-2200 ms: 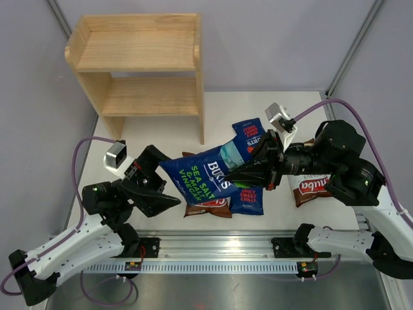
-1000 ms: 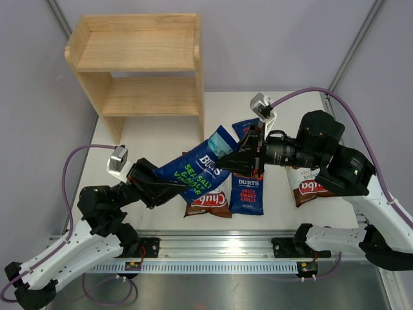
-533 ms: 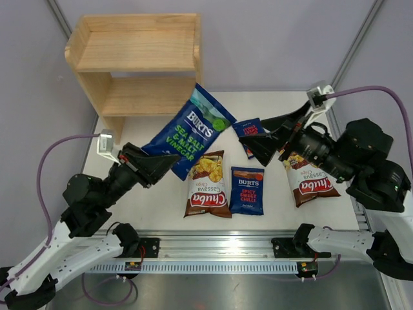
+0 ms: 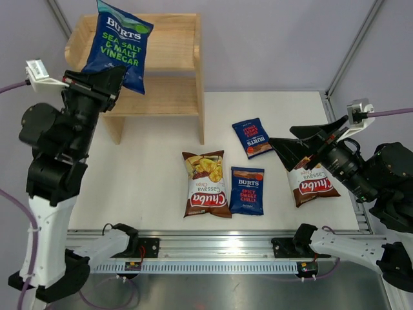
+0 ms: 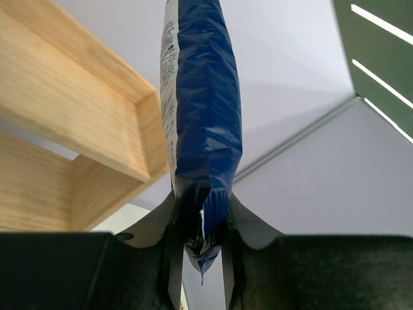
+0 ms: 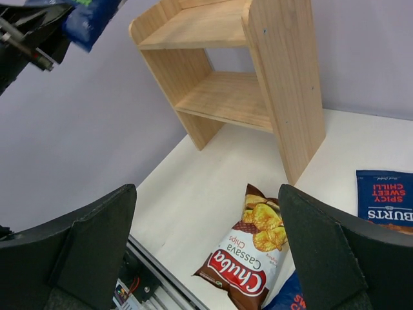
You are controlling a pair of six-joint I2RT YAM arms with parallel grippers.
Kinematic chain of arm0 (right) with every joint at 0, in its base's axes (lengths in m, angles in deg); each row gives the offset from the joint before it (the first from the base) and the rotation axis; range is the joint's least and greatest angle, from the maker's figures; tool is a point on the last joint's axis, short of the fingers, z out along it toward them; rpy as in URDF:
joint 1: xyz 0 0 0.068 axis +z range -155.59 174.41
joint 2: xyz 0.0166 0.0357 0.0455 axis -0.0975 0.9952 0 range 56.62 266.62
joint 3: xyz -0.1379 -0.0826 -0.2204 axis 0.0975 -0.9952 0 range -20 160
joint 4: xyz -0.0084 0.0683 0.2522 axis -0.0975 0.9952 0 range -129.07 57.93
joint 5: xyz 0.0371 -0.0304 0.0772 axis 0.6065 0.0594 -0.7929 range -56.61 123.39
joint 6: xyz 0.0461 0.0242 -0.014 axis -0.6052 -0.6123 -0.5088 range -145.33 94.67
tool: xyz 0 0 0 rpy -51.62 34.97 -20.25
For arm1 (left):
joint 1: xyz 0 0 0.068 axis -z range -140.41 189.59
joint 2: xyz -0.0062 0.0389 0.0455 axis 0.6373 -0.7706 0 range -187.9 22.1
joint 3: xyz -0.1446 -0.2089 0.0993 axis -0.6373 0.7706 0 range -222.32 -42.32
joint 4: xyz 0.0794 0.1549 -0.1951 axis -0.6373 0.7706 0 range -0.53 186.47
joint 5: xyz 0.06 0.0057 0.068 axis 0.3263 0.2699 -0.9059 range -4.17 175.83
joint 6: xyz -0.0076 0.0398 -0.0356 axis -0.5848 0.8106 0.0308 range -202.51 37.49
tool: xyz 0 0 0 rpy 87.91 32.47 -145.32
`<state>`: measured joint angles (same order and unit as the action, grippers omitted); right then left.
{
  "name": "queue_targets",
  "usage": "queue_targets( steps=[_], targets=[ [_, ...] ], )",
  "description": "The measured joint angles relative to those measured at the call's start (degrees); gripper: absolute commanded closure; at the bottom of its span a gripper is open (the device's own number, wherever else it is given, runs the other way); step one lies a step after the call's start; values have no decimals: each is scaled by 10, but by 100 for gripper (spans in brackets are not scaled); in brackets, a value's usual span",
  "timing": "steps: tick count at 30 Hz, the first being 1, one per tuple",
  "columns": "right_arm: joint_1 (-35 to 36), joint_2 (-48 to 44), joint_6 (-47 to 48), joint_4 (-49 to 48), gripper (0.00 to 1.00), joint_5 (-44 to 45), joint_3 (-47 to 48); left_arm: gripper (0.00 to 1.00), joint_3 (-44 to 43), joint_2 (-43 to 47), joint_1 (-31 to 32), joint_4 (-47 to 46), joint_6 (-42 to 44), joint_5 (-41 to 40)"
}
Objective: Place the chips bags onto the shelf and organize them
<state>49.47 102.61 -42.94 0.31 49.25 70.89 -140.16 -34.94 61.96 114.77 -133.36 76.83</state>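
Note:
My left gripper (image 4: 105, 79) is shut on the bottom edge of a dark blue green-lettered Burts chips bag (image 4: 119, 40). It holds the bag upright over the left end of the wooden shelf (image 4: 151, 97). The left wrist view shows the bag (image 5: 201, 116) edge-on, pinched between my gripper (image 5: 200, 255) jaws, beside the shelf (image 5: 71, 123). My right gripper (image 4: 284, 137) stands open and empty over the table's right side. Flat on the table lie a Chuba bag (image 4: 206, 184), two red-lettered Burts bags (image 4: 247, 190) (image 4: 253, 137), and a second Chuba bag (image 4: 313, 184) partly under my right gripper (image 6: 205, 194).
A metal rail (image 4: 219, 248) with the arm bases runs along the table's near edge. Grey walls close in behind the shelf (image 6: 226, 97) and on both sides. The middle Chuba bag (image 6: 248, 255) lies just in front of the shelf's right panel.
The right gripper let go of the green-lettered bag, opened wide and drew back right. The left arm swung that bag up and left, from over the table to above the shelf.

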Motion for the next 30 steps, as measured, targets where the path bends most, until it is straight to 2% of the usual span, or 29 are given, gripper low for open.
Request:
queue_targets(
  steps=[7,11,19,21,24,30],
  targets=[
    [0,-24,-2,5,0,2,-16,100,-10,-131,-219,-15,-97,185],
    [0,-45,-2,5,1,7,-23,100,-5,-192,-314,-50,-145,274],
    [0,-54,-2,3,1,16,-55,98,3,-238,-383,-86,-210,362],
    [0,-54,-2,2,1,16,-65,93,1,-250,-393,-83,-217,368],
    [0,-56,-1,-6,0,17,-76,91,0,-272,-405,-79,-228,370],
    [0,-63,1,-22,0,17,-94,91,-34,-306,-410,-64,-238,368]
  ],
)
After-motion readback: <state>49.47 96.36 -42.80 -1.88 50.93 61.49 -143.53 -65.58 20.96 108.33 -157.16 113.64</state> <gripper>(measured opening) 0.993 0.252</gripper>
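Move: My left hand holds the sea salt bag in front of the upper shelf, whose middle is about 26 cm ahead, 5 cm to the left and 15 cm below. The top end of the left side panel stands as far out but some 23 cm to the left, 10 cm lower than my hand. The lower shelf lies under the upper one, roughly 42 cm down. From my empty right hand the upper shelf's middle is about 35 cm ahead, 39 cm left and 7 cm below. With the bag still pinched in my left fingers, I swing it forward about 20 cm, also leftward and down, onto the left part of the upper shelf, fast at first and then easing in beside the left side panel. On the way I tip the fingers down and roll the hand's left side lower, laying the bag over without opening. My open right hand just sinks about 3 cm. ##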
